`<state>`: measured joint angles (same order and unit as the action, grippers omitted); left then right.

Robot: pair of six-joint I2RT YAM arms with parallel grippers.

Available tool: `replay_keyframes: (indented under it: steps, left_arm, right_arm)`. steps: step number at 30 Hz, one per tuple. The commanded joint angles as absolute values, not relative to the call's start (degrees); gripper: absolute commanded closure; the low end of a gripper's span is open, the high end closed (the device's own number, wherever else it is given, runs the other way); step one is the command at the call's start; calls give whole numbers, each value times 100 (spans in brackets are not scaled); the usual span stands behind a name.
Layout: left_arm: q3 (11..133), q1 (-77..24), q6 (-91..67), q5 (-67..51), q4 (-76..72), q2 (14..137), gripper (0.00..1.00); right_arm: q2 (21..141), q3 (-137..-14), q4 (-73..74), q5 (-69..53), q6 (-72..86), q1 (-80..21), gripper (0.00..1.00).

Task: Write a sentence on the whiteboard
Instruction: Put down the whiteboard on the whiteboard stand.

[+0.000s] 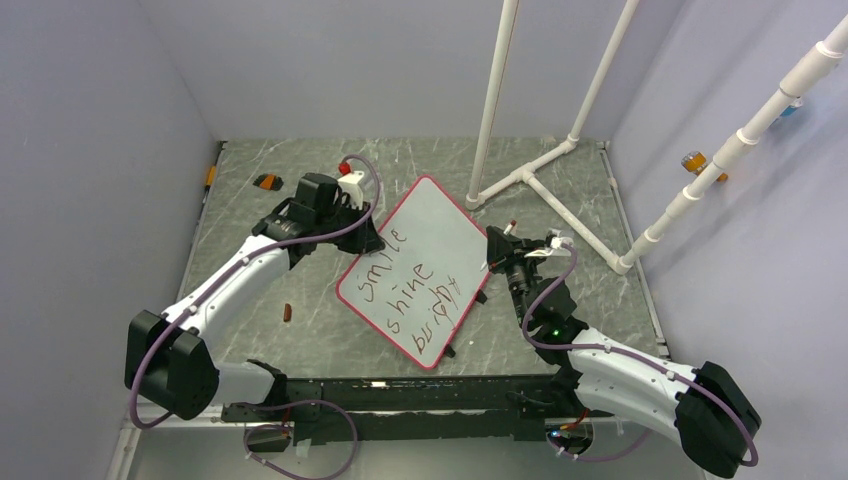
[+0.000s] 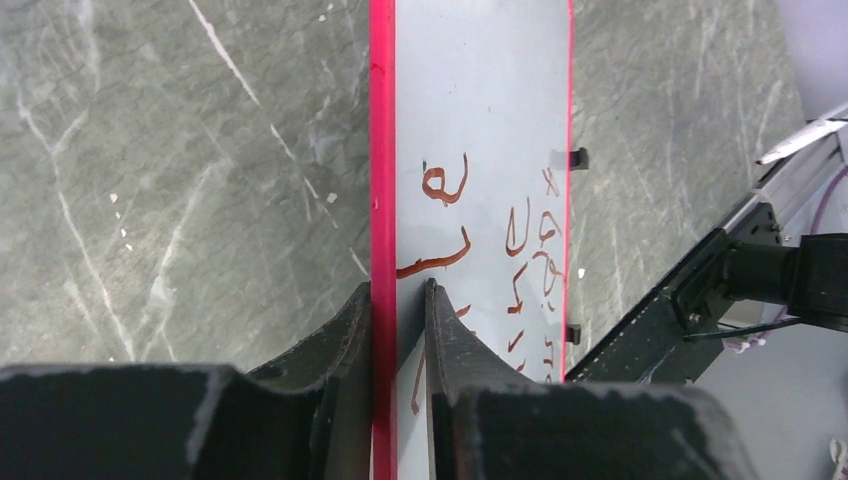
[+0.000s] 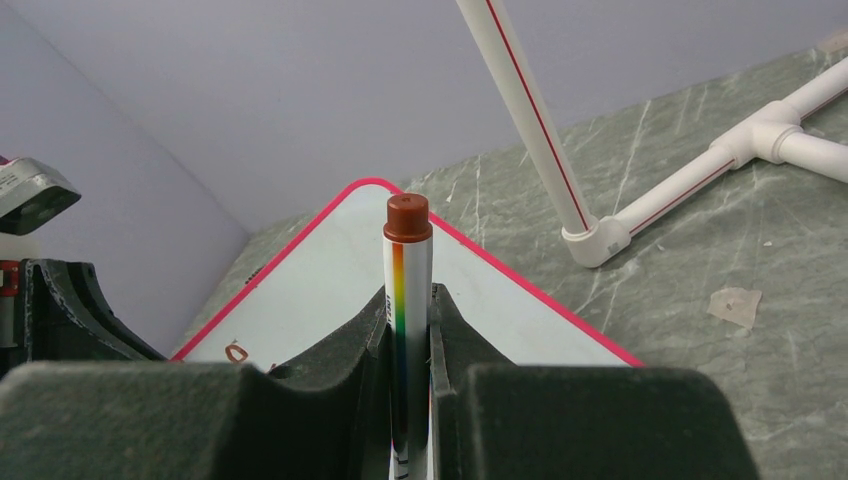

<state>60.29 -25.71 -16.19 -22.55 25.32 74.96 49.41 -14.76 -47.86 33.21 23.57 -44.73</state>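
The whiteboard point(image 1: 432, 232) lies slantwise on the marbled table between my arms, pink-rimmed, with two black clips on its right edge. The sentence point(image 1: 415, 295) runs across it in reddish-brown stacked lines: "smile", "shine" and a scrawled word. My left gripper point(image 1: 372, 238) straddles the board's left rim. In the left wrist view its jaws point(image 2: 396, 285) flank the whiteboard point(image 2: 480, 100). One finger is against the rim, and a thin shadowed gap separates the other from the board, so it is slightly open. My right gripper point(image 3: 408, 295), beside the board's right edge, is shut on an uncapped marker point(image 3: 408, 270).
A white PVC pipe frame point(image 1: 545, 175) stands at the back right, with its feet on the table. A small orange-black object point(image 1: 267, 181) lies at the back left. A short brown piece point(image 1: 288, 313) lies left of the board. Grey walls enclose the table, and a black rail point(image 1: 420, 395) runs along the near edge.
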Motion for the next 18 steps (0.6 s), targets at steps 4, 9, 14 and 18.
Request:
replay_keyframes:
  steps: [4,9,14,18]
  left_arm:
    - [5848,-2723,-1217,-1843,3289,7547,75]
    - [6010,-2720,-1238,-1802,3321,7504,69]
    - [6145,-2723,-1233,-1811,3337,7488,60]
    - [6232,-2723,-1224,-1797,3349,7497,52]
  right_arm:
    - [4887,-1437,-4842,3431,2355,-4506,100]
    - [4873,-1452,-4812,3435,2347,-4506,100]
    - [4843,-1452,-4778,3441,2347,-4500,100]
    - [4825,-1455,-4752,3446,2348,-4502,100]
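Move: The left hand straddles the whiteboard's raised left edge, with the board's middle about 6 cm back, 9 cm right and 6 cm below. The stand's farther foot is roughly 12 cm back and 24 cm right of that hand, the nearer foot about 25 cm back and 16 cm right, both some 14 cm lower. From the right hand, still holding the marker, the board's middle is about 15 cm left, 2 cm back and 8 cm lower. Left fingers spread around the whiteboard's edge, loosening their grip, as the hand sinks 2 cm, easing back and left. ##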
